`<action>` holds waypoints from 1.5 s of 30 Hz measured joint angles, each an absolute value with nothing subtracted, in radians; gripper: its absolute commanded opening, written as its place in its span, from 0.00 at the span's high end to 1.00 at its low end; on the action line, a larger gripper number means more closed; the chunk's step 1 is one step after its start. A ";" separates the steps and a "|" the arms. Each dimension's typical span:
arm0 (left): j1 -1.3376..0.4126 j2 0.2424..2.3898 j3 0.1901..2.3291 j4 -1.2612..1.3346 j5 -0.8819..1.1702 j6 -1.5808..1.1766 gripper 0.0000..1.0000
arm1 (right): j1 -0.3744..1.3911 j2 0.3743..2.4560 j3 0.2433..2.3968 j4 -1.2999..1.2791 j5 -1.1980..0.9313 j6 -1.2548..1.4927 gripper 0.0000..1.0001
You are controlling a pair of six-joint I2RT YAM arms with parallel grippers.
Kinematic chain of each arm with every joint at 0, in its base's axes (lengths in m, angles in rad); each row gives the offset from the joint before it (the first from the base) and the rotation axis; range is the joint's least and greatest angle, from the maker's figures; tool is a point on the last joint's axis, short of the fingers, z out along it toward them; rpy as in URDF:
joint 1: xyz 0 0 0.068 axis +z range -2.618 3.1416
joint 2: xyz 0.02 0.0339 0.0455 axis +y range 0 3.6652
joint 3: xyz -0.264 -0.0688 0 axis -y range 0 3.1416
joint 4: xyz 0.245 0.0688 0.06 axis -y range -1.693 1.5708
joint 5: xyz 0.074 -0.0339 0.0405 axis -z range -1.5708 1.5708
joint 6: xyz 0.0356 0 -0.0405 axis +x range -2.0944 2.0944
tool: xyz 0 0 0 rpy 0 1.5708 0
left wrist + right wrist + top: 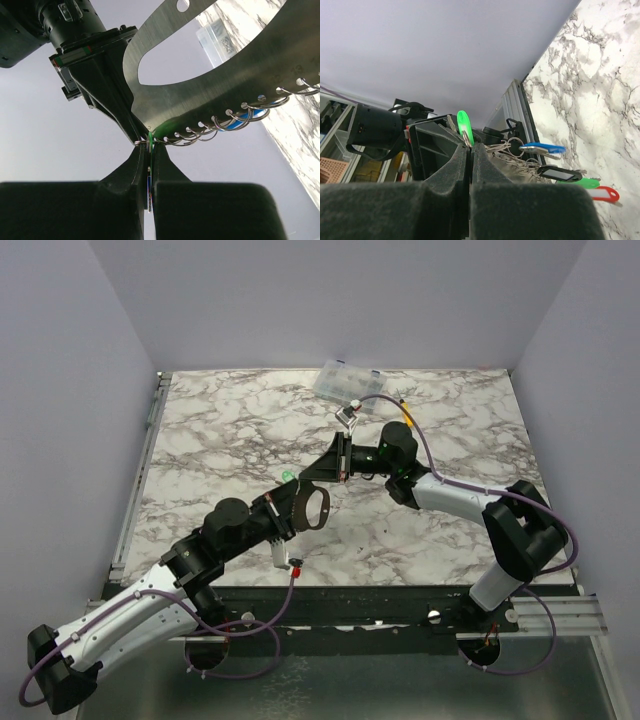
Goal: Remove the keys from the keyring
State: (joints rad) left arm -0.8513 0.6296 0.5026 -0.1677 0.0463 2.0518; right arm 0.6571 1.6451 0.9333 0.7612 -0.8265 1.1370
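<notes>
The keyring (318,508), a flat grey metal loop with small wire rings along one edge (210,100), hangs above the table between both arms. My left gripper (297,505) (150,147) is shut on its corner. My right gripper (302,480) (470,146) is shut on the small wire ring of a green key (463,121), right against the left fingertips. More keys dangle from the rings: blue (542,148), black (560,173), green (582,183) and red (605,194).
A clear plastic compartment box (345,382) sits at the far edge of the marble table (450,420). Metal rails run along the table's left side (140,470) and its near edge.
</notes>
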 measured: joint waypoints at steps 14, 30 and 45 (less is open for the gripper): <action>-0.861 0.662 0.551 -0.302 0.025 2.082 1.00 | 0.662 1.675 0.933 0.764 -0.820 1.173 0.81; -0.879 0.637 0.553 -0.482 0.068 2.084 1.00 | 0.659 1.645 0.951 0.753 -0.805 0.976 0.50; -0.879 0.588 0.553 -0.472 0.149 2.054 1.00 | 0.653 1.591 0.850 0.689 -1.100 0.321 0.49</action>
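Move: The right fingers are shut on the small steel ring at the top corner of the keyring plate, so the ring lies right at the right hand. From the left hand, which already pinches the green tag, that ring is about 2 cm ahead, 1 cm right and 1 cm up. The green tag is roughly 2 cm back and 1 cm left of the right hand; the plate's middle is some 4 cm back, 2 cm right and 7 cm below it. Back, down and somewhat to the right, the right hand withdraws about 6 cm from the ring after easing its fingers, shutting them again and then opening them half wide; it rolls some 40 degrees about its fingers as it leaves. The left hand keeps its pinch on the green tag, sinking about 5 cm with a slight tilt, then rising a little while drawing back. ##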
